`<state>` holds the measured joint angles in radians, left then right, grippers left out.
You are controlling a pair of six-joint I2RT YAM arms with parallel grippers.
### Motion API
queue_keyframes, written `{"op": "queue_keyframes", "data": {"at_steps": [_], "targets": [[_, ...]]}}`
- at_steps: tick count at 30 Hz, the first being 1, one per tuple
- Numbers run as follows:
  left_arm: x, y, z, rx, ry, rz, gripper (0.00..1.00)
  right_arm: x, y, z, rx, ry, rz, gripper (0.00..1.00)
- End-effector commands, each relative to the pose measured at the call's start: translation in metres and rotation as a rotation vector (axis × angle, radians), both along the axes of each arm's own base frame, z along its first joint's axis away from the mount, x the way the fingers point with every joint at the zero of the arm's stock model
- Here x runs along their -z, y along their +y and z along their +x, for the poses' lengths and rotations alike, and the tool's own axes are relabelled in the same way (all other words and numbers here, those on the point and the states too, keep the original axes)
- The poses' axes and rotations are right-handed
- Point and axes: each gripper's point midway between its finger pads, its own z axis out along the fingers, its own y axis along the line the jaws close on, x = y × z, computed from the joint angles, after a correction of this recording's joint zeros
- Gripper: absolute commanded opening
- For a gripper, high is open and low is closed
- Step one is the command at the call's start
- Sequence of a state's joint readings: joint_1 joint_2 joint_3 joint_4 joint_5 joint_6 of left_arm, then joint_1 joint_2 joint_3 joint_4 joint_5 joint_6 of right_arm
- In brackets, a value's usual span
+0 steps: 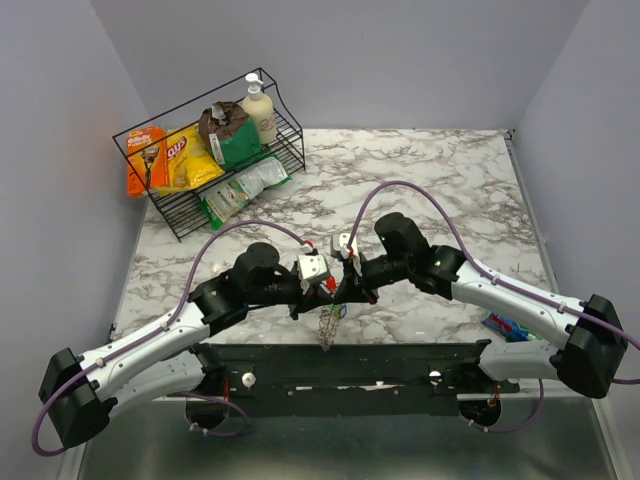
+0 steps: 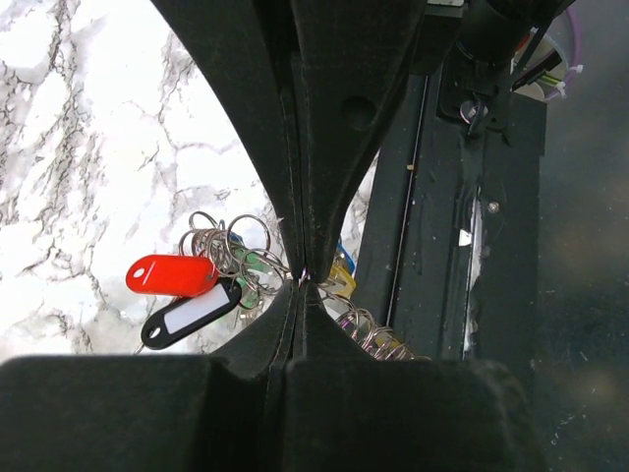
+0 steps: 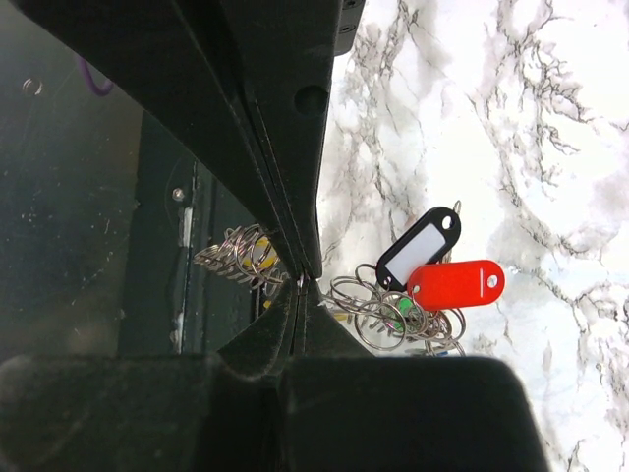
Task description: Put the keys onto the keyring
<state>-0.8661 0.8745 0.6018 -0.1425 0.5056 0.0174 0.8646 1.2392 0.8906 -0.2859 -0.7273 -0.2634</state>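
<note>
My left gripper (image 1: 333,291) and right gripper (image 1: 347,289) meet tip to tip near the table's front edge. Both are shut, and a thin silver wire of the keyring (image 2: 307,276) glints where the tips touch. In the left wrist view, my left gripper (image 2: 303,287) points at the right gripper's fingers (image 2: 324,118). A tangle of silver rings (image 2: 228,251) carries a red tag (image 2: 169,275) and a black tag (image 2: 192,313), and a chain of rings (image 2: 378,339) trails the other way. The right gripper (image 3: 300,282) shows the same red tag (image 3: 455,284) and rings (image 3: 378,310). No key blade shows clearly.
A black wire basket (image 1: 178,222) at the back left holds a yellow chip bag (image 1: 185,155), a bottle (image 1: 260,112) and other packets. A blue packet (image 1: 505,326) lies by the right arm. The black base plate (image 1: 400,360) runs along the front edge.
</note>
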Motion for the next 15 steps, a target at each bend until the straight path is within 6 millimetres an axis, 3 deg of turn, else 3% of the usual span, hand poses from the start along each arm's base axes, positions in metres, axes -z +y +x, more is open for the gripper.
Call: {"op": "queue_keyframes", "data": {"at_steps": [1,7,15], "targets": [[-0.0072,-0.0063,0.0071,-0.006,-0.037,-0.021,0.00,-0.0210,0.0063,-0.0050,-0.040,-0.032,0.074,0.00],[-0.0070,-0.0076,0.0139,-0.046,-0.058,-0.058,0.00,-0.0235,0.0061,-0.0043,-0.032,-0.033,0.078,0.02],[-0.0101,-0.0052,0.0166,-0.104,-0.086,-0.177,0.00,-0.0237,0.0053,0.0027,0.011,-0.048,0.067,0.27]]}}
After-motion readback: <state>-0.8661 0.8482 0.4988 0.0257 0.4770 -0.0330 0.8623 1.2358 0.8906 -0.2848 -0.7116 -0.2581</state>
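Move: Between the two hands, almost tip to tip, the keyring is already pinched: its held part is at the left fingertips and about 1 cm to the left of the right ones. From the left hand, the red tag is roughly 5 cm ahead, level sideways and 3 cm below. The black tag is some 5 cm ahead, 1 cm to the left and 3 cm lower. The hanging ring chain is about 2 cm back, 1 cm left and 6 cm down. Opening its fingers about a quarter of the way at the keyring, the right hand gives up its pinch while staying nearly in place. The left fingers stay shut on the ring and ease about 1 cm forward and down towards the red tag, their tips tilting up some 5 degrees. ##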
